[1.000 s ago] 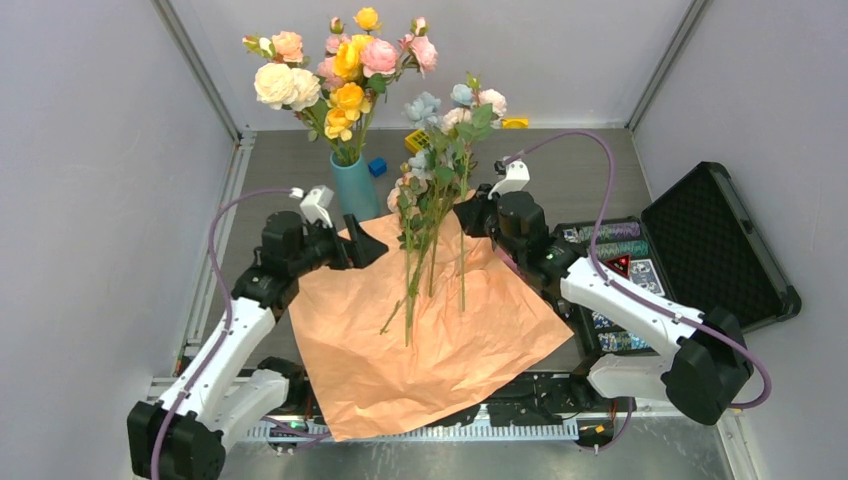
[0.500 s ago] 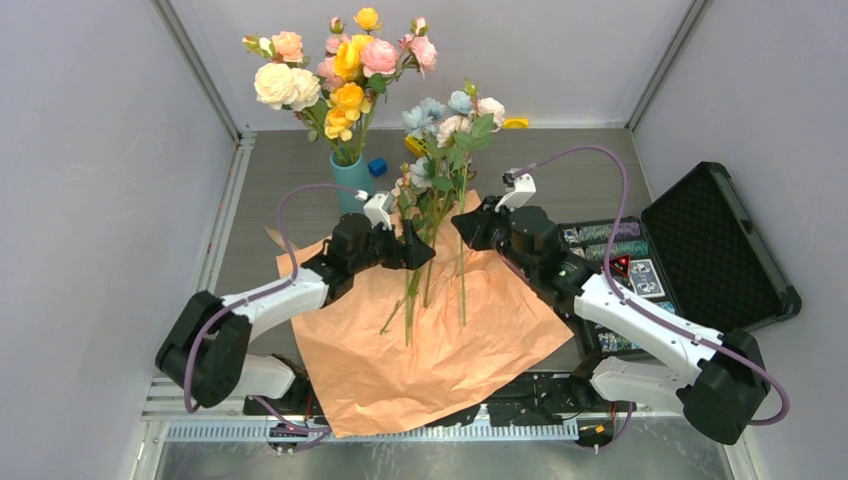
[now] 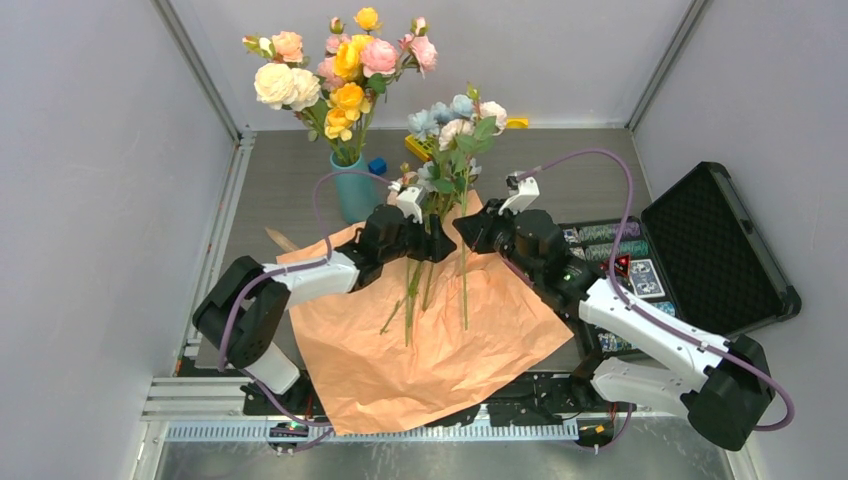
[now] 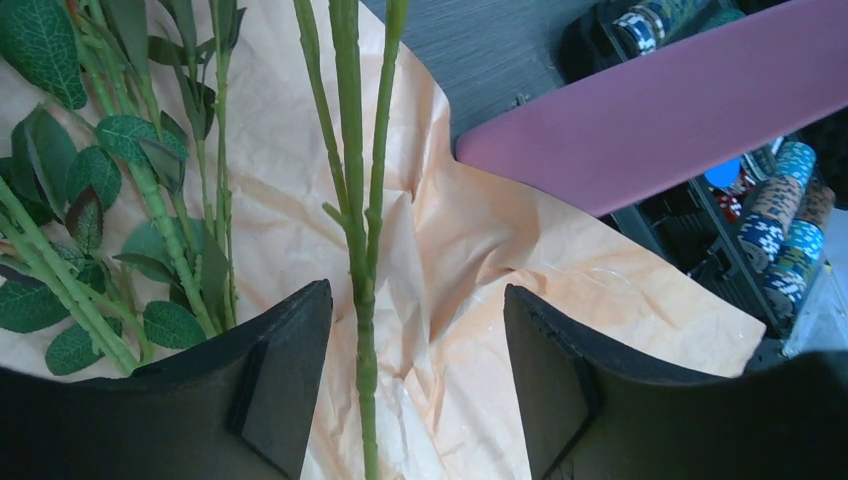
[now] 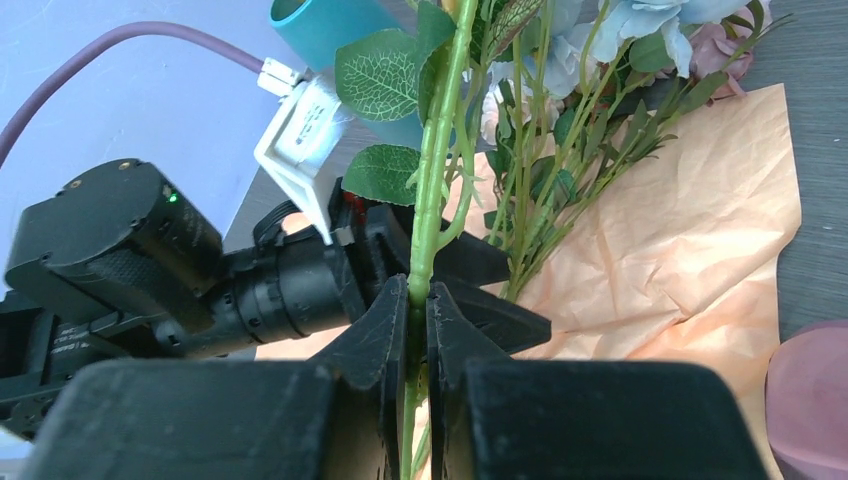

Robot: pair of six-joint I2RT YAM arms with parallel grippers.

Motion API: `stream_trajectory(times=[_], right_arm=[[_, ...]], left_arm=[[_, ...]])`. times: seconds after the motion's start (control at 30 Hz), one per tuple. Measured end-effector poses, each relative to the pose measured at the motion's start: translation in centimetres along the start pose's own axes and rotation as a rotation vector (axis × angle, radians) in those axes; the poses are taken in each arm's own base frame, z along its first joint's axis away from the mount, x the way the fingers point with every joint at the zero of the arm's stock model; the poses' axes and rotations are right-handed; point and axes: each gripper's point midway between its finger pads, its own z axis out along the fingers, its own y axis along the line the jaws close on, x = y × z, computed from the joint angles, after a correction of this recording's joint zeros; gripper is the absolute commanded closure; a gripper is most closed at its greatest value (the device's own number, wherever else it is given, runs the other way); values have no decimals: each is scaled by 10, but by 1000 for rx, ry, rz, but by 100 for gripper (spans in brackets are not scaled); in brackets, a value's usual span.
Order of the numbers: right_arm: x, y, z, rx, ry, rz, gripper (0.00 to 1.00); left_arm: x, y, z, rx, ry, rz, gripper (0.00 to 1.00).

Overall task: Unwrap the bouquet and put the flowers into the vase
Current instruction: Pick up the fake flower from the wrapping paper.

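The bouquet's tan-orange paper point(image 3: 430, 340) lies spread flat on the table. My right gripper point(image 5: 418, 300) is shut on one green stem point(image 5: 432, 200) and holds the flowers point(image 3: 455, 115) upright over the paper's far edge. Other leafy stems point(image 3: 415, 285) trail down onto the paper. My left gripper point(image 4: 418, 370) is open around a stem point(image 4: 358, 250) that stands nearer its left finger point(image 4: 280, 380). In the top view the left gripper point(image 3: 438, 246) sits just left of the right gripper point(image 3: 466, 240). The teal vase point(image 3: 352, 195) stands behind and left of them.
Tall pink, peach and yellow roses point(image 3: 340, 70) fill the vase. An open black case point(image 3: 715, 240) with poker chips point(image 4: 790, 200) lies at the right. A yellow block point(image 3: 417, 143) and a blue cube point(image 3: 377, 166) sit behind the flowers. A purple object juts into the left wrist view.
My left arm has swung right from the paper's left corner to the upright stems, and its jaws have narrowed around one. The right gripper keeps its hold, barely shifted.
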Motion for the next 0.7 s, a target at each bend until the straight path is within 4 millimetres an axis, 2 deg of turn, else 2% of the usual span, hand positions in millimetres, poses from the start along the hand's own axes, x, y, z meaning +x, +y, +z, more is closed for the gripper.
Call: stream_trajectory(times=[0.1,0.13,0.37,0.4,0.7], right_arm=[[-1,1,-2,-4,0,2,100],[-1,1,-3,-6,-2,2,100],[-5,4,-6,-15,-11,5,100],[-5,4,-6,-14,-13,4,100],[-7,-14,-14,66,-17,-49,100]], left_arm=[[2,4,7,-32,9,20,35],[4,6,9,-48,13,26,41],[14,3,17,-93,49,82,97],[16,1,17,-94,54,85,100],[29,14,14,-185,105,82,100]])
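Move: The left hand's wide-open fingers already straddle a green stem of the flower bunch; the stretch to be gripped is about 1 cm right of the hand point and 2 cm below, level with it fore and aft. From the left hand, other stems lie on the paper some 7 cm left, 2 cm ahead, 9 cm down; the vase stands about 16 cm left, 12 cm ahead. That same stem is roughly 4 cm left, 3 cm ahead and 14 cm below the right hand. Down by about 3.5 cm, almost straight, goes the left hand onto the forking stem, rolling some 10 degrees so its left side rises, while its fingers close from wide open and pinch the stem just below the fork. The right hand keeps its shut grip on its own flower, holding nearly still at first, then easing about 2 cm to the right, away from the vase. ##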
